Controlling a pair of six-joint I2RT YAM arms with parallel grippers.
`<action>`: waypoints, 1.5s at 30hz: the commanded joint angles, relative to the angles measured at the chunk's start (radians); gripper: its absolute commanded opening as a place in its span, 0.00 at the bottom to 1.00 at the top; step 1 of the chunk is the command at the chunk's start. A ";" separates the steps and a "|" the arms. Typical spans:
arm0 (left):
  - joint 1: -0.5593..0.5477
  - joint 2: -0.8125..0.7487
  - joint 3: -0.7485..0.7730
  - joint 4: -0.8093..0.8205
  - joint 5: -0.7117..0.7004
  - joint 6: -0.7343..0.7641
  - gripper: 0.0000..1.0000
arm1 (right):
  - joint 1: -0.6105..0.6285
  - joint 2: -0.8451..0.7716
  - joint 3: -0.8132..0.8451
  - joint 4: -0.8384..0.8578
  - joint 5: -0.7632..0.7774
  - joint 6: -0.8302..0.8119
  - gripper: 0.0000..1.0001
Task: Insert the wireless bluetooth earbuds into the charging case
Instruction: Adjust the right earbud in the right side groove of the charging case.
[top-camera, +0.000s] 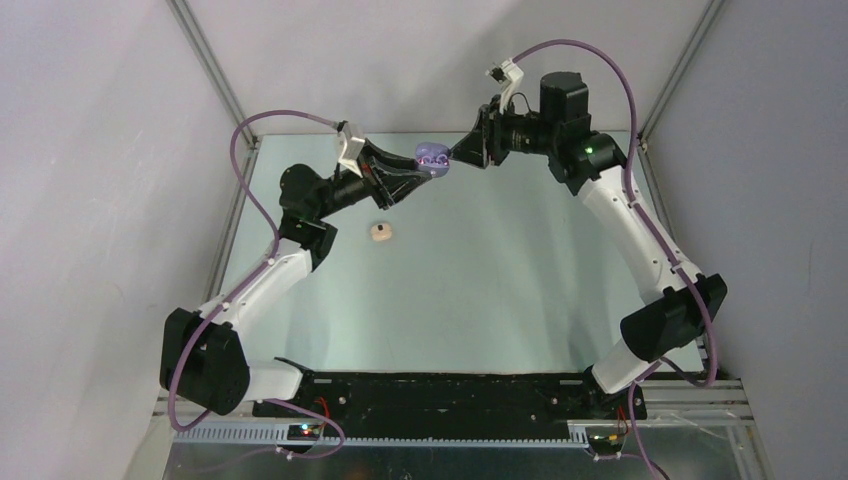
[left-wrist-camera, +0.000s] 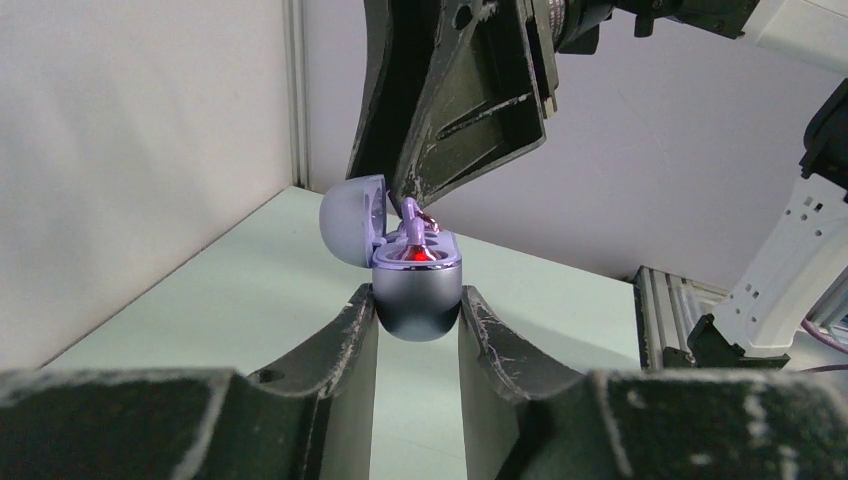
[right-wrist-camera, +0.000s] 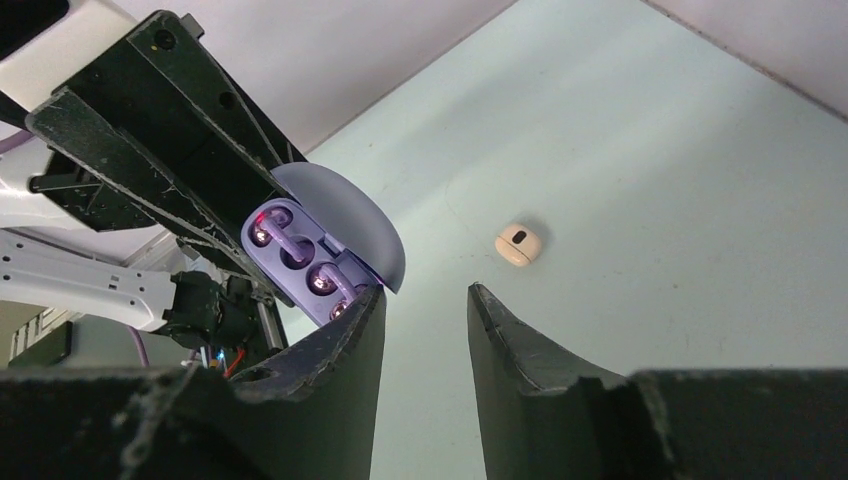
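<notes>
My left gripper (left-wrist-camera: 418, 300) is shut on the lower half of a purple charging case (left-wrist-camera: 416, 290), held above the table with its lid open. Two purple earbuds (right-wrist-camera: 285, 240) lie in the case's wells (right-wrist-camera: 330, 282). In the left wrist view one purple stem (left-wrist-camera: 409, 215) sticks up above the rim. My right gripper (right-wrist-camera: 425, 292) is open with nothing between its fingers. It hovers right at the case (top-camera: 433, 156), with its left fingertip (right-wrist-camera: 365, 305) over the case's edge. Whether it touches I cannot tell.
A cream pebble-like case (top-camera: 380, 233) lies shut on the pale green table (top-camera: 500, 280), below and left of the raised grippers. Grey walls and metal frame posts (top-camera: 205, 60) close in the table at the back and sides.
</notes>
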 joint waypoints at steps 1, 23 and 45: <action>-0.001 -0.032 0.029 0.035 0.003 0.001 0.00 | 0.000 -0.005 -0.010 0.007 -0.003 -0.006 0.40; 0.010 -0.018 0.017 0.030 -0.002 0.005 0.00 | -0.028 -0.087 -0.095 0.004 -0.117 -0.120 0.55; 0.005 -0.013 0.053 -0.008 0.235 0.161 0.00 | -0.007 0.022 0.034 -0.096 -0.253 -0.286 0.62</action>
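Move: The charging case, lid open, is already held at the left fingertips, its middle about 1 cm ahead, 2 cm right and 1 cm above that hand. Counted from the right hand it lies some 4 cm left, 2 cm back and 1 cm lower, earbuds facing that hand. The open lid is about 4 cm left of the right hand, level fore-and-aft and in height. The peach box sits roughly 16 cm left and 30 cm below, neither ahead nor back. At the open case's mouth, beside the earbuds, the right hand first sinks about 3.5 cm. It then swings back and up, turning some 20 degrees counter-clockwise and spreading its fingers, eases left and dips slightly, ending with one fingertip by an earbud stem and the other beyond the lid. Late on, the left hand, still pinching the case, draws it back and down, turning a little clockwise. ##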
